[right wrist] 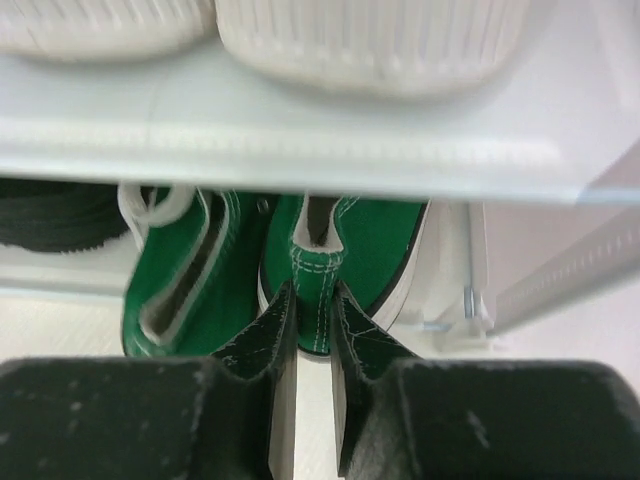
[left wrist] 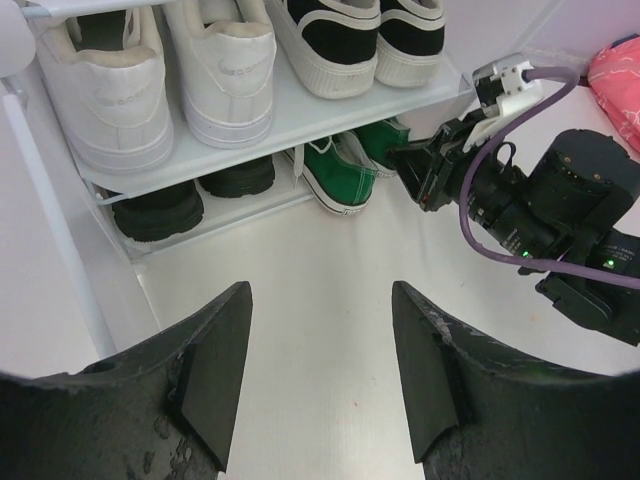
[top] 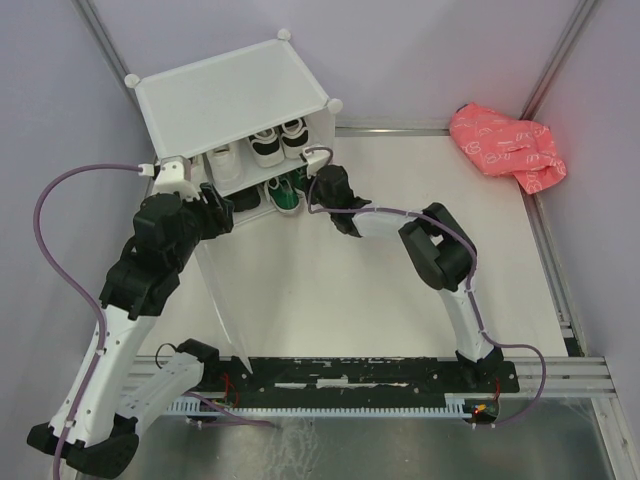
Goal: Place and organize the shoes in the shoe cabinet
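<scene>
The white shoe cabinet stands at the back left with its door swung open toward me. White sneakers and black sneakers with white soles sit on the upper shelf. Plain black shoes and a green pair lie below. My right gripper is shut on the heel of the right green sneaker, at the cabinet's lower opening. The other green sneaker lies beside it. My left gripper hangs open over the floor in front of the cabinet, holding nothing.
A crumpled pink bag lies at the back right by the wall. The open door stands just right of my left arm. The right arm's purple cable loops beside the cabinet's right post.
</scene>
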You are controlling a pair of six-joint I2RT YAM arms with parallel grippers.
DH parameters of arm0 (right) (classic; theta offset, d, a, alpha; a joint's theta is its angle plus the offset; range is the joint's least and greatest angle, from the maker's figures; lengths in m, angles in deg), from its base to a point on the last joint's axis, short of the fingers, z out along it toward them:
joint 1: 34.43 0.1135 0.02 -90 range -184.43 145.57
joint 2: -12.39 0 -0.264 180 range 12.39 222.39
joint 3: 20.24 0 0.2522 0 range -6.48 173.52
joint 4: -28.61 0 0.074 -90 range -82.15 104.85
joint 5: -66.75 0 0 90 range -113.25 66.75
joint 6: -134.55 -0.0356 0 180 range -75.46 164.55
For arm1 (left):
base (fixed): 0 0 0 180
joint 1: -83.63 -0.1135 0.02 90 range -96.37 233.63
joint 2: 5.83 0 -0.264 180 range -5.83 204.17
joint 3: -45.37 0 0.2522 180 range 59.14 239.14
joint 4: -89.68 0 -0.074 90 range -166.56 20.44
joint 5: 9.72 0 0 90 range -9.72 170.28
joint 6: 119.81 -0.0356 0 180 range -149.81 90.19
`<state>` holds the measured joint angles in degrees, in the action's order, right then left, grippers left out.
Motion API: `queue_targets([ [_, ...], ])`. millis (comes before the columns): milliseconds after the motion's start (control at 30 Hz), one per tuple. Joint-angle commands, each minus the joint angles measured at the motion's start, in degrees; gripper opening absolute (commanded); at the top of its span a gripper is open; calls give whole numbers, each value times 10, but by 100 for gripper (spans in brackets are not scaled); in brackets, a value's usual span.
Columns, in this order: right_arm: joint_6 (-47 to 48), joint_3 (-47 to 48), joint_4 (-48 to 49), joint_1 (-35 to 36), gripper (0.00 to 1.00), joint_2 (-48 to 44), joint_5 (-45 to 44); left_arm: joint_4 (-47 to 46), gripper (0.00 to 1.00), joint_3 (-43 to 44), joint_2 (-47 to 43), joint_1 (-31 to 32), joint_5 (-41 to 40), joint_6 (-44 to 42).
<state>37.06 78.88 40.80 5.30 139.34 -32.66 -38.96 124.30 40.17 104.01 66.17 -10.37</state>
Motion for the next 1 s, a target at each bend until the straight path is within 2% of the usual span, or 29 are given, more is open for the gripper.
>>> queue_targets([
  [0, 31, 90, 93, -7, 14, 17, -22, 21, 65, -8, -6, 2, -11, -16],
  [167, 14, 64, 134, -7, 14, 31, -41, 29, 65, -3, -9, 2, -16, -17],
  [333, -34, 140, 56, -25, 18, 94, -28, 32, 65, -2, -12, 2, -11, -14],
  [400, -57, 140, 38, -30, 25, 94, -26, 34, 65, -1, -15, 2, -14, -13],
  [467, -75, 120, 39, -30, 41, 85, -33, 35, 65, -1, -20, 2, -19, -14],
  [567, -98, 72, 54, -31, 59, 55, -48, 36, 65, 0, -21, 2, -18, -15],
  [667, -113, 6, 95, -31, 72, 11, -57, 37, 65, 0, -20, 2, -15, -16],
  [767, -114, -40, 106, -29, 77, -31, -41, 35, 66, -3, -25, 1, -17, -16],
  [967, -102, -98, 108, -25, 78, -76, 46, 31, 66, -11, -35, 1, -15, -15],
])
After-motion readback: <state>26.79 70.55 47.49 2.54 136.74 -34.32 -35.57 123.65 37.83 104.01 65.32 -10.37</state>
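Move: The right hand already pinches the heel of the right-hand green shoe. Its place, the right end of the cabinet's bottom shelf, is centred about 12 cm ahead of the hand, 6 cm left and 3 cm lower. The other green shoe is about 2 cm ahead, 8 cm left; a black-and-white shoe on the shelf above is 10 cm ahead, 6 cm left, 11 cm higher. From the left hand, that place is roughly 34 cm ahead, 12 cm right, 25 cm below. Keeping its pinch on the heel of the green shoe, the right hand lifts about 3 cm while pushing the shoe forward and slightly left into the bottom compartment, then sinks back as it goes on to nearly 5 cm forward. Near the deepest point the fingers open wide and let go of the heel, and the hand backs out almost as far as it went in while shifting some 5 cm right, dipping below its starting height and rising again as it leaves the shelf edge. ##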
